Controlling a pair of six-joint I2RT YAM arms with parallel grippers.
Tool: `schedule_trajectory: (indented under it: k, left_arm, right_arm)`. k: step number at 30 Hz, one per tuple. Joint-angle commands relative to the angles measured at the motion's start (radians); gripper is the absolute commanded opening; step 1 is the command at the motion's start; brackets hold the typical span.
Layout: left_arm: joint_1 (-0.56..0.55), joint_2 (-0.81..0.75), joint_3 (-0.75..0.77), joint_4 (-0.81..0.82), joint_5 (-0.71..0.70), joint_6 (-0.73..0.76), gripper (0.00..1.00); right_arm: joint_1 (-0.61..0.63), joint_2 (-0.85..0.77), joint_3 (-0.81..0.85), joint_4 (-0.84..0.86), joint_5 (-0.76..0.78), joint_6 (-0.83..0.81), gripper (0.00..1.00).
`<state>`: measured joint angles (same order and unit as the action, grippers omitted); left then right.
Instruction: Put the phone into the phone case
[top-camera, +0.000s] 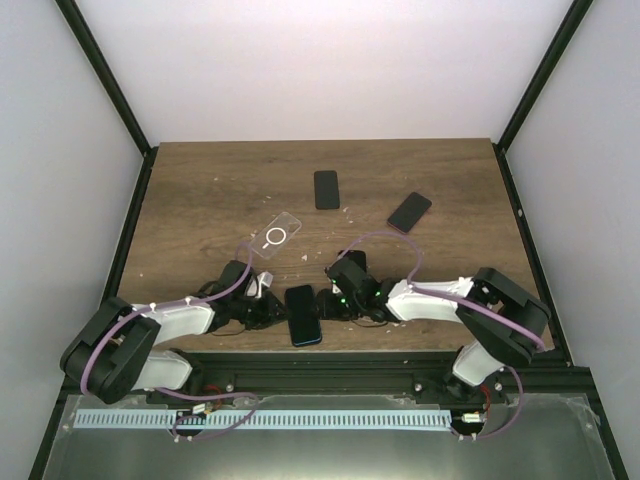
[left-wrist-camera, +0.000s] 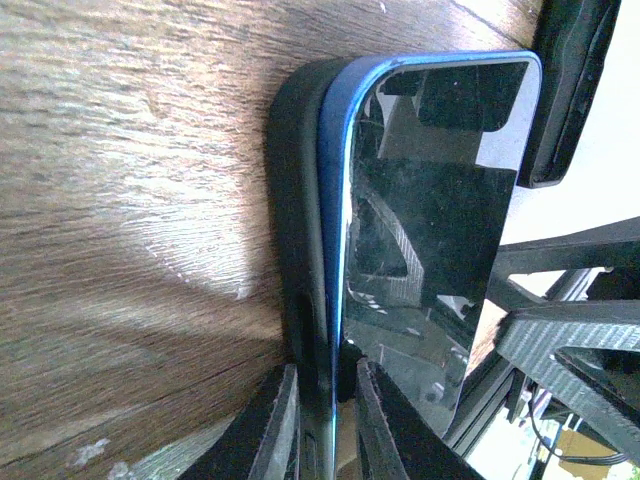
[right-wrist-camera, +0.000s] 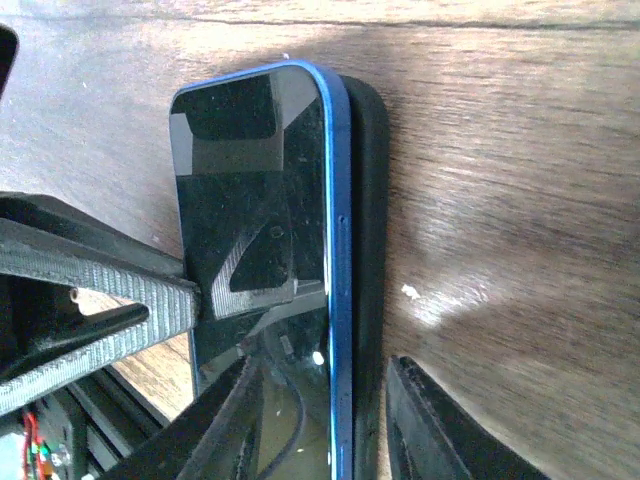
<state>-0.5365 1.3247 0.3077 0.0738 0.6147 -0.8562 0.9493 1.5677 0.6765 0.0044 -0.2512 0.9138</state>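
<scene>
A blue-edged phone (top-camera: 303, 315) lies near the table's front edge between my two grippers, its dark glass facing up. In the left wrist view the phone (left-wrist-camera: 430, 220) sits against a black phone case (left-wrist-camera: 297, 200), whose rim shows along the phone's long side. My left gripper (left-wrist-camera: 325, 430) is shut on that edge, pinching phone and case together. In the right wrist view the phone (right-wrist-camera: 255, 200) and case (right-wrist-camera: 368, 200) pass between the fingers of my right gripper (right-wrist-camera: 325, 430), which stands open with a gap on the screen side.
A clear case with a white ring (top-camera: 275, 238) lies just behind my left arm. A black phone (top-camera: 326, 189) and a dark phone with a red edge (top-camera: 410, 212) lie further back. The metal rail runs right below the held phone.
</scene>
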Motion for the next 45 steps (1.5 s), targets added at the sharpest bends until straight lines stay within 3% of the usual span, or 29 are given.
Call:
schedule_trajectory:
  k: [1, 4, 9, 19, 23, 45]
  left_arm:
    - [-0.004, 0.012, 0.003, -0.043, -0.048, 0.026, 0.17]
    - [-0.003, 0.017, 0.003, -0.033, -0.023, 0.023, 0.16]
    - [-0.003, 0.012, -0.014, -0.012, -0.005, 0.005, 0.16]
    - [-0.001, 0.011, -0.025, -0.026, -0.009, 0.013, 0.14]
    - [0.000, -0.018, -0.034, -0.061, -0.033, 0.026, 0.13]
    - [0.000, -0.086, -0.060, -0.091, -0.050, 0.002, 0.19]
  right_arm:
    - [0.008, -0.057, -0.035, 0.001, 0.051, 0.016, 0.42]
    - [0.008, -0.023, -0.059, 0.049, 0.007, 0.031, 0.50]
    - [0.008, 0.033, -0.073, 0.150, -0.068, 0.040, 0.54]
    - [-0.014, 0.002, -0.119, 0.495, -0.256, 0.118, 0.54]
    - [-0.017, -0.010, -0.122, 0.559, -0.292, 0.135, 0.54]
    - [-0.017, -0.013, -0.192, 0.760, -0.285, 0.201, 0.54]
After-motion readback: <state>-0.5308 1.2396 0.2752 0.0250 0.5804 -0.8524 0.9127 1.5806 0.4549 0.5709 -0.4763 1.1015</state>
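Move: The phone lies on its black case between the two hands, which are at its long edges. Its middle is about 4 cm right and 1 cm back of the left hand, and some 4 cm left and 3 cm back of the right, slightly below both. From the right hand, the spare black case lies about 10 cm ahead and 8 cm right; the clear case is about 18 cm ahead and 12 cm left. Right fingers open wider, levelling some 20 degrees, and work about 2 cm up and left at the phone's right edge. ##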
